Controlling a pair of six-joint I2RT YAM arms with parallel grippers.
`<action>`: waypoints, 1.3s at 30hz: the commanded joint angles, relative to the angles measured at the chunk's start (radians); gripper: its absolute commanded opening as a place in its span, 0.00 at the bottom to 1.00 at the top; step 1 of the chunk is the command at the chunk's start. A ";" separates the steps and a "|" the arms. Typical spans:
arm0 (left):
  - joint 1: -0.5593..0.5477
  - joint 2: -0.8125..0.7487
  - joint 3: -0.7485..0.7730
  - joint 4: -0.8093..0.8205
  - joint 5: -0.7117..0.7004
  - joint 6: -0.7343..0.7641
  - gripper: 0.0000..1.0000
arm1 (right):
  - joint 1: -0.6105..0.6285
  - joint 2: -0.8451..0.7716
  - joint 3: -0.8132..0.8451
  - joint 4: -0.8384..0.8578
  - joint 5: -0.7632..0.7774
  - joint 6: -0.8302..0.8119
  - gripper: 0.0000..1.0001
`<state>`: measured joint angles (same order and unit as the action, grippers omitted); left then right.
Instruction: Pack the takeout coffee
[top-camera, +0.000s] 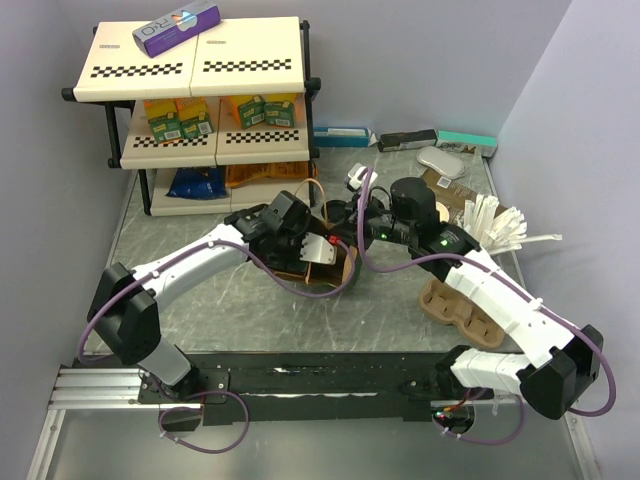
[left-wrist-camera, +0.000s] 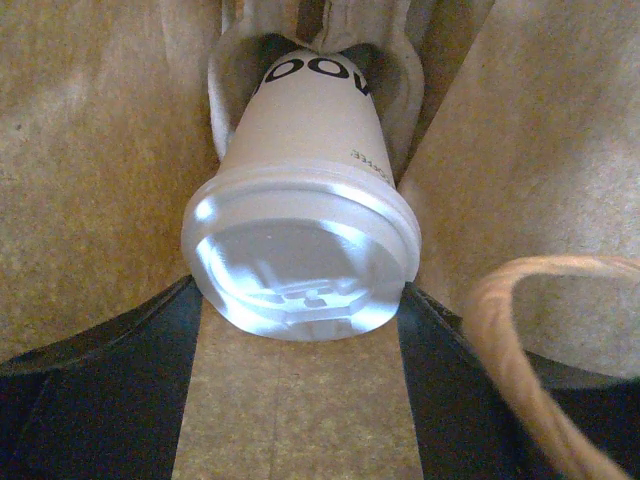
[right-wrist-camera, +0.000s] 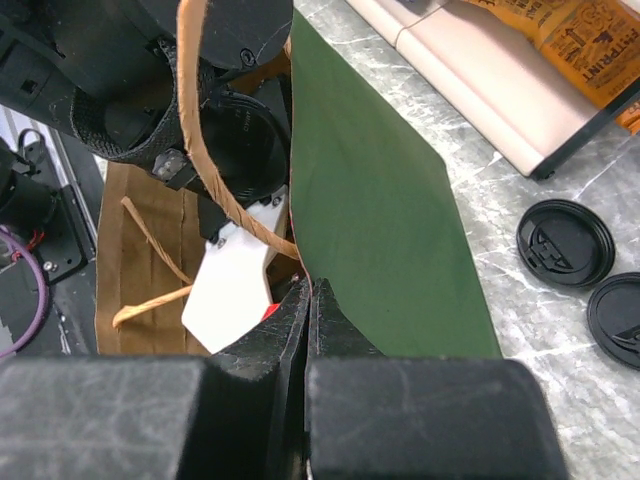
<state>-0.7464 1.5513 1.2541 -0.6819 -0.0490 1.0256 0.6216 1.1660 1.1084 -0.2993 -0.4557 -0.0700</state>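
Note:
A white takeout coffee cup (left-wrist-camera: 305, 150) with a frosted lid (left-wrist-camera: 300, 270) lies deep inside a brown paper bag (left-wrist-camera: 90, 150), its base in a pulp holder (left-wrist-camera: 225, 90). My left gripper (left-wrist-camera: 300, 300) reaches into the bag, its dark fingers (left-wrist-camera: 120, 380) spread wide and touching the lid on both sides. From above, the left gripper (top-camera: 305, 248) disappears into the bag (top-camera: 325, 268) at mid-table. My right gripper (right-wrist-camera: 310, 290) is shut on the bag's thin upper edge beside its green outer panel (right-wrist-camera: 380, 230); in the top view the right gripper (top-camera: 352, 240) sits at the bag's right side.
A twine handle (right-wrist-camera: 200, 130) loops over the bag mouth. Two black lids (right-wrist-camera: 563, 243) lie on the table behind the bag. A brown pulp tray (top-camera: 455, 305) and a tumbler of white sticks (top-camera: 495, 225) stand under the right arm. A stocked shelf rack (top-camera: 190, 90) fills the back left.

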 joint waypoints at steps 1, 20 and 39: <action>0.019 0.017 0.027 -0.002 0.070 -0.041 0.33 | -0.005 0.006 0.034 -0.004 -0.075 0.016 0.00; 0.070 -0.112 0.088 -0.157 0.334 -0.019 0.99 | -0.043 0.015 0.041 0.006 -0.058 0.038 0.00; 0.136 -0.137 0.133 -0.039 0.689 -0.176 0.99 | -0.083 0.121 0.090 -0.037 -0.046 0.062 0.00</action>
<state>-0.6292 1.4246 1.3315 -0.8120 0.5301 0.9520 0.5686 1.2541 1.1461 -0.3161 -0.4866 -0.0425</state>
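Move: The coffee cup is already between the left hand's open-set fingers inside the bag, its middle about 4 cm below the left hand, 1 cm ahead and 2 cm to the right. The carrier's middle is roughly 9 cm below that hand, 2 cm ahead and 6 cm right; the pinched bag rim is about 3 cm ahead, 10 cm right and 13 cm above. From the right hand, the cup lies some 12 cm left, 4 cm back and 17 cm below. The left fingers open wide and let go of the lidded coffee cup, then the left hand backs off towards the base and up about 5–6 cm each way, drifting some 3 cm right late on, while its wrist turns roughly 30 degrees so the fingers swing from pointing forward and down to rightward and down. The right hand keeps its shut pinch on the bag's rim beside the handle and, mostly near the end, eases about 2 cm forward and slightly down with it. ##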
